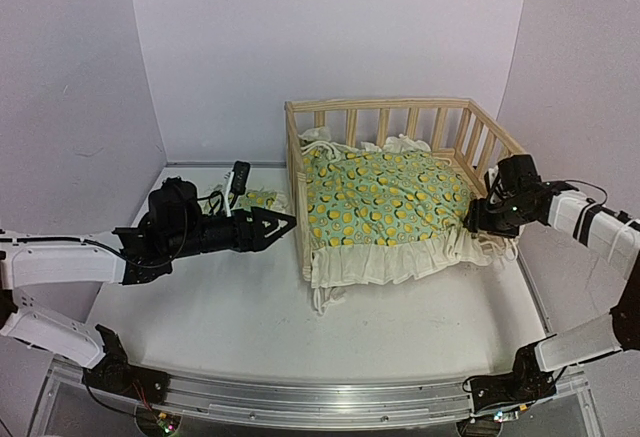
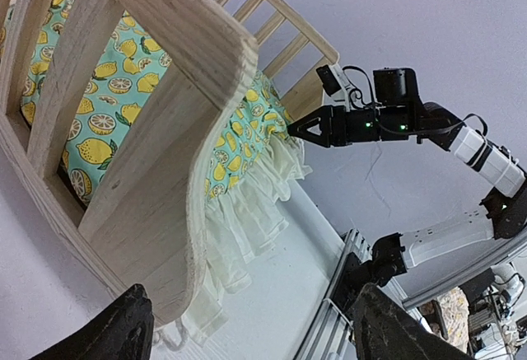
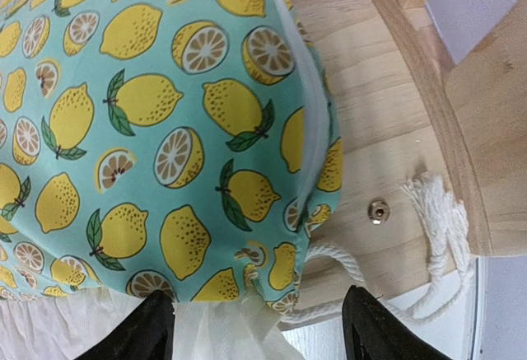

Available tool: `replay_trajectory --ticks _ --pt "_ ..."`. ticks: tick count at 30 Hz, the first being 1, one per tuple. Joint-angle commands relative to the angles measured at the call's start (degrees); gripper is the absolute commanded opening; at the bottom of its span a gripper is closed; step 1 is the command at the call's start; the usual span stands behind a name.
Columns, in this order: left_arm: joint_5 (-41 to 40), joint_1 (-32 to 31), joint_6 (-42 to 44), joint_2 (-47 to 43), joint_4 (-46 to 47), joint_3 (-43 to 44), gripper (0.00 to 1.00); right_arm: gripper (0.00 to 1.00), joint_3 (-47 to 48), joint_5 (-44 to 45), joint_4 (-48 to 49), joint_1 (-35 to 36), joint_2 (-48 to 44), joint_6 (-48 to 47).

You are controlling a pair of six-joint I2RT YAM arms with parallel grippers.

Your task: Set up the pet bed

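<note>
The pet bed (image 1: 375,105) is a pale slatted wooden frame standing at centre right. Its lemon-print cushion (image 1: 385,197) lies inside, and a cream ruffle (image 1: 400,257) hangs over the low front side. A small matching pillow (image 1: 262,198) lies on the table left of the bed. My left gripper (image 1: 285,222) is open, its tips just short of the bed's front left post (image 2: 165,170). My right gripper (image 1: 478,219) is open at the front right corner. The cushion's corner (image 3: 321,212) and ruffle (image 3: 214,331) lie between its fingertips (image 3: 156,327).
A white cord (image 3: 436,220) trails from the cushion's corner over the wooden base (image 3: 387,129) and onto the table. Pale walls stand close behind and beside the bed. The metal rail (image 1: 320,397) with the arm bases runs along the near edge.
</note>
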Motion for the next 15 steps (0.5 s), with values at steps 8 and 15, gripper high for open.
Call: replay_trajectory --ticks 8,15 --pt "-3.3 -0.4 2.1 -1.1 1.9 1.7 0.84 0.46 -1.4 5.3 5.7 -0.2 6.0 -0.3" --pt "-6.4 -0.4 2.5 -3.6 0.1 0.9 0.84 0.04 0.6 20.1 1.9 0.2 6.7 2.2"
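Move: The right hand's fingers hang open over the lemon blanket's near right corner, which is about 1 cm ahead, 2 cm to the right and 5 cm below. A frayed white cord end lies on the bed's board some 4 cm ahead and 8 cm right of the hand, with a bolt head between, 4 cm ahead and 5 cm right, both about 6 cm below. From the left hand, that blanket corner is about 43 cm to the right, 10 cm ahead and 16 cm lower. The right hand sinks about 5 cm onto the near right corner of the lemon blanket, first straight down, then sliding some 2.5 cm to the right towards the cord, while the wrist tilts a little, its left side dipping by under 10 degrees. The fingers narrow all the way down, from well open to nearly shut, and come in around the fabric at the zipper's end to pinch the corner just above the board. ##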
